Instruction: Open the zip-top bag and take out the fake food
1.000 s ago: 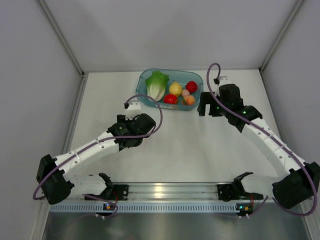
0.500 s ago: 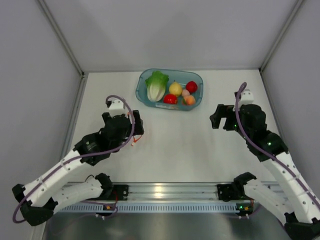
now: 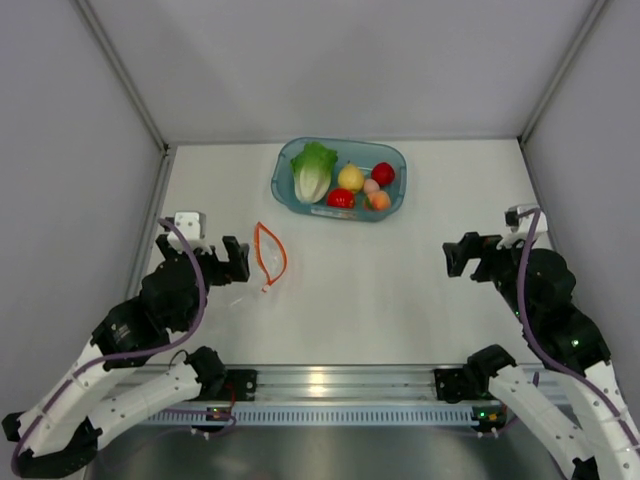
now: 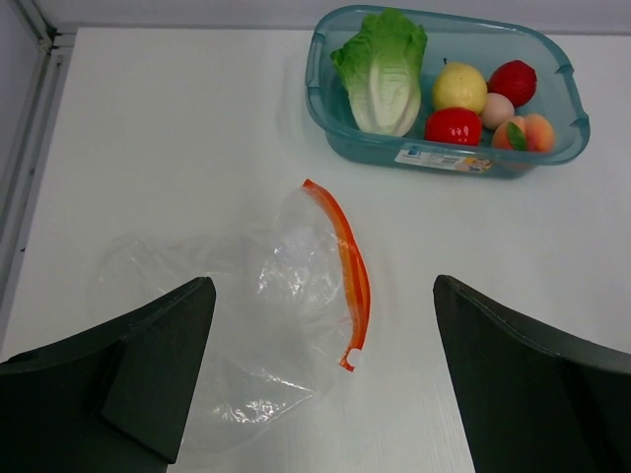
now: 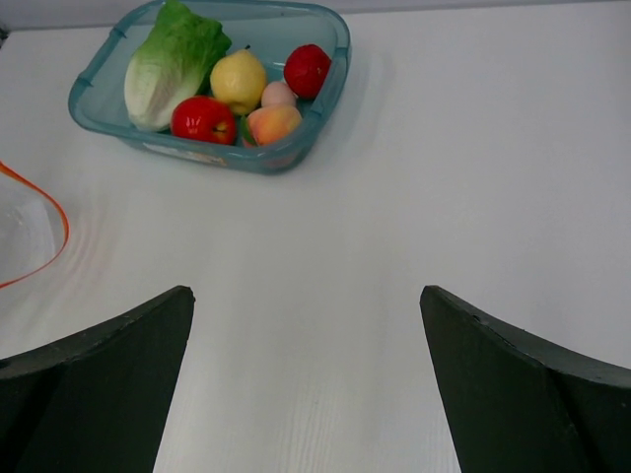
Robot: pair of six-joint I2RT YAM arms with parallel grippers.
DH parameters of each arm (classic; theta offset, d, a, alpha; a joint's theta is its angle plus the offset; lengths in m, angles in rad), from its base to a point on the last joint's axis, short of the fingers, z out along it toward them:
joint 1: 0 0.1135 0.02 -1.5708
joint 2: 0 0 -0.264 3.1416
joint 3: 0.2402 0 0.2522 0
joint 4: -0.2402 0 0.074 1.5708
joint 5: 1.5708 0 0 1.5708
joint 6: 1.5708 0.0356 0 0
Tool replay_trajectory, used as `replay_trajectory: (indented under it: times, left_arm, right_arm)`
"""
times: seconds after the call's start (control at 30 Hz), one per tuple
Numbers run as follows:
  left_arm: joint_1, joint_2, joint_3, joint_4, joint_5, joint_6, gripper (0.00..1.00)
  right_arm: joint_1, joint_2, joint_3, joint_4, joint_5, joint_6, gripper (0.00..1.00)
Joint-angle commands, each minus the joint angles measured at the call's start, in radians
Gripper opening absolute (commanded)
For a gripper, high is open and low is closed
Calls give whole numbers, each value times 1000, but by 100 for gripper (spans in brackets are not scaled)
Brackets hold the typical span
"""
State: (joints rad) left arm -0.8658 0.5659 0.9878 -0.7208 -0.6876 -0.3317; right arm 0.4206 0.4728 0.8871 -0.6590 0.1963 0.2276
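Observation:
The clear zip-top bag (image 3: 262,264) lies flat on the table with its orange zip strip (image 4: 346,268) curved and its mouth gaping; nothing shows inside it. The fake food sits in a teal bin (image 3: 284,190) at the back: a lettuce head (image 4: 383,69), a yellow fruit (image 4: 459,87), red pieces (image 4: 453,125) and a peach (image 4: 528,131). My left gripper (image 3: 228,262) hangs open just left of the bag, apart from it, with its fingers (image 4: 158,365) wide. My right gripper (image 3: 456,257) is open over bare table at the right, holding nothing.
The teal bin (image 5: 329,75) stands at the table's back middle. Grey walls close in the left, right and far sides. A metal rail (image 3: 340,385) carrying the arm bases runs along the near edge.
Both arms have drawn back toward the near edge, left arm to the left, right arm to the right. The left gripper opened and let go of the bag, which now lies on the table.

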Motion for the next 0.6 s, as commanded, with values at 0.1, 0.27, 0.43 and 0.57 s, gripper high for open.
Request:
replay_trajectory:
  times: [0.1, 0.27, 0.43, 0.57]
  left_arm:
    - [5, -60, -54, -11, -105, 10, 98]
    - [74, -110, -72, -9, -135, 20, 98]
    - [181, -139, -87, 20, -79, 33, 98]
    - [263, -130, -110, 55, 9, 54, 98]
  right_arm:
    - [-11, -14, -73, 47, 25, -22, 99]
    - [-11, -16, -77, 53, 67, -10, 100]
    - [-11, -17, -102, 87, 65, -16, 99]
    - [-11, -3, -94, 79, 68, -20, 100]
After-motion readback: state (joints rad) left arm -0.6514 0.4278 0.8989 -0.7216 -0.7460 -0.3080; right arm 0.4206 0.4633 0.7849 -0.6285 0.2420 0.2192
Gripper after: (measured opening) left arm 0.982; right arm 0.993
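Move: The emptied bag lies flat on the table, roughly 22 cm below my left hand, its middle about 12 cm ahead and 3 cm to the left. Its orange zip strip is 13 cm ahead and 6 cm to the right, and the teal tray of food some 38 cm ahead and 26 cm to the right. From my right hand the bag's middle lies about 12 cm ahead, 52 cm to the left and 20 cm down. With nothing in my open fingers, I swing my left hand about 7 cm to the left, above the table and away from the zip strip and tray, turning it some 15 degrees counter-clockwise. Meanwhile my right hand, also open and empty, sinks 3 to 4 cm over bare table, most of it early on. I touch nothing with either. ##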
